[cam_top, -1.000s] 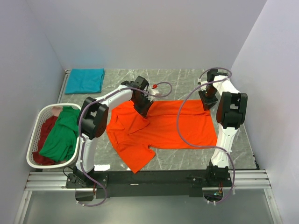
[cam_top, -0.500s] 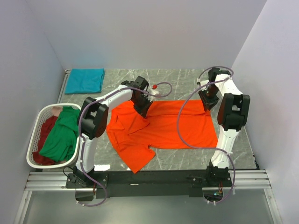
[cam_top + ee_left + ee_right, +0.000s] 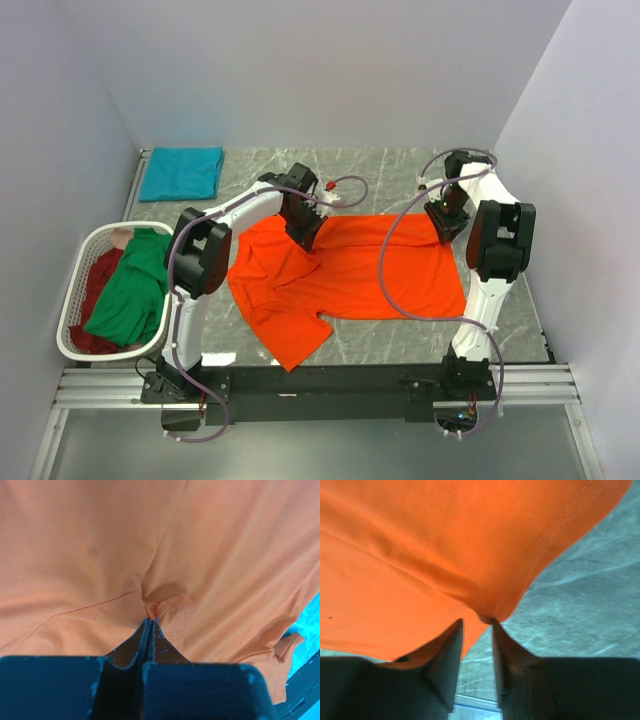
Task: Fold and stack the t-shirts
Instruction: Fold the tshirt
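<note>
A bright orange t-shirt (image 3: 350, 275) lies spread on the marble table, with one sleeve pointing at the near edge. My left gripper (image 3: 308, 243) is pressed down near its collar. In the left wrist view the jaws (image 3: 149, 620) are shut on a small pinch of the orange cloth (image 3: 100, 545). My right gripper (image 3: 447, 236) is at the shirt's far right corner. Its jaws (image 3: 477, 622) stand open, with a fold of the hem (image 3: 445, 540) just at their tips. A folded teal t-shirt (image 3: 182, 172) lies at the back left. Green (image 3: 135, 285) and dark red (image 3: 95, 275) t-shirts sit in the basket.
The white slatted laundry basket (image 3: 100, 355) stands at the left edge of the table. Bare marble (image 3: 580, 595) lies right of the orange shirt and behind it. Grey walls close in the back and both sides. A black rail with the arm bases runs along the near edge.
The left jaws have closed onto a pinch of orange cloth. The right arm has barely moved, and its jaws are slightly wider.
</note>
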`<control>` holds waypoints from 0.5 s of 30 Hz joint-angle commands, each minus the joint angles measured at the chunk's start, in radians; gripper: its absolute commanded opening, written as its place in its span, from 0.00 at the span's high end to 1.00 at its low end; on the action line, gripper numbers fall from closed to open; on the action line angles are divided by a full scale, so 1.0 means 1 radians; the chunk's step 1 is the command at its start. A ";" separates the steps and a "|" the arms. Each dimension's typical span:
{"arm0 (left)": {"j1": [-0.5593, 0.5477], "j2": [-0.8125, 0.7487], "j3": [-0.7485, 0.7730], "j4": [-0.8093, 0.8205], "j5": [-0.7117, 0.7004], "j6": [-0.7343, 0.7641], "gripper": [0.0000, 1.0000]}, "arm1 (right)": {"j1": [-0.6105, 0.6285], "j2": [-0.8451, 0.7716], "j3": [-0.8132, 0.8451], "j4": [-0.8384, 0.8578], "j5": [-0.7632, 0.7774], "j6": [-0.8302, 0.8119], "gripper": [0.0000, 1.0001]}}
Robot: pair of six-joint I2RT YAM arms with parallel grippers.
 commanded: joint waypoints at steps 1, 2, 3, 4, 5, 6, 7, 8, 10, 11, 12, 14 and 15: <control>0.008 0.008 0.050 -0.012 0.029 -0.001 0.99 | -0.004 -0.028 -0.009 0.038 0.044 -0.038 0.67; 0.011 0.008 0.050 -0.013 0.037 -0.002 0.99 | -0.004 -0.029 -0.009 0.044 0.050 -0.040 0.70; 0.013 0.007 0.051 -0.015 0.043 -0.001 0.99 | -0.004 -0.032 -0.010 0.046 0.053 -0.043 0.73; 0.016 0.008 0.054 -0.019 0.052 0.004 0.99 | -0.004 -0.035 -0.010 0.050 0.055 -0.049 0.82; 0.019 0.008 0.056 -0.024 0.060 0.005 0.99 | -0.006 -0.040 -0.009 0.053 0.058 -0.053 0.88; 0.022 0.010 0.060 -0.039 0.071 0.004 0.99 | -0.004 -0.045 -0.010 0.062 0.067 -0.056 0.94; 0.023 0.018 0.077 -0.051 0.082 0.007 1.00 | -0.006 -0.048 -0.007 0.068 0.070 -0.060 1.00; 0.034 0.021 0.086 -0.061 0.092 0.008 0.99 | -0.006 -0.055 -0.007 0.072 0.072 -0.064 1.00; 0.046 0.022 0.102 -0.082 0.121 0.007 0.99 | -0.007 -0.087 -0.021 0.096 0.066 -0.079 1.00; 0.059 0.021 0.105 -0.087 0.128 0.007 0.99 | -0.007 -0.100 -0.024 0.110 0.061 -0.084 1.00; 0.063 0.019 0.108 -0.090 0.135 0.010 0.99 | -0.006 -0.118 -0.027 0.116 0.052 -0.093 1.00; 0.068 0.016 0.111 -0.096 0.134 0.018 0.99 | -0.006 -0.132 -0.027 0.122 0.047 -0.098 1.00; 0.068 0.016 0.111 -0.097 0.135 0.021 0.99 | -0.006 -0.140 -0.026 0.122 0.044 -0.104 1.00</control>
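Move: The right gripper stands half open right over the back right corner of the shirt's folded-over layer, which lies about 2 cm below it. From this hand the shirt's front right corner is about 6 cm straight ahead, and its rear right corner some 18 cm back and 4 cm to the right. Just under the shut left gripper, the crumpled notch by the sleeve flap lies about 2 cm below, 2 cm to the right and 2 cm back. Shut the right fingers fully on the back right corner of the folded layer, keeping them low while the hand eases about 1.5 cm forward and 1 cm right, away from the left hand, then rises very slightly. Meanwhile lift the left gripper, still shut, some 1.5 cm, drifting about 1 cm forward and slightly left, off the crumpled notch. ##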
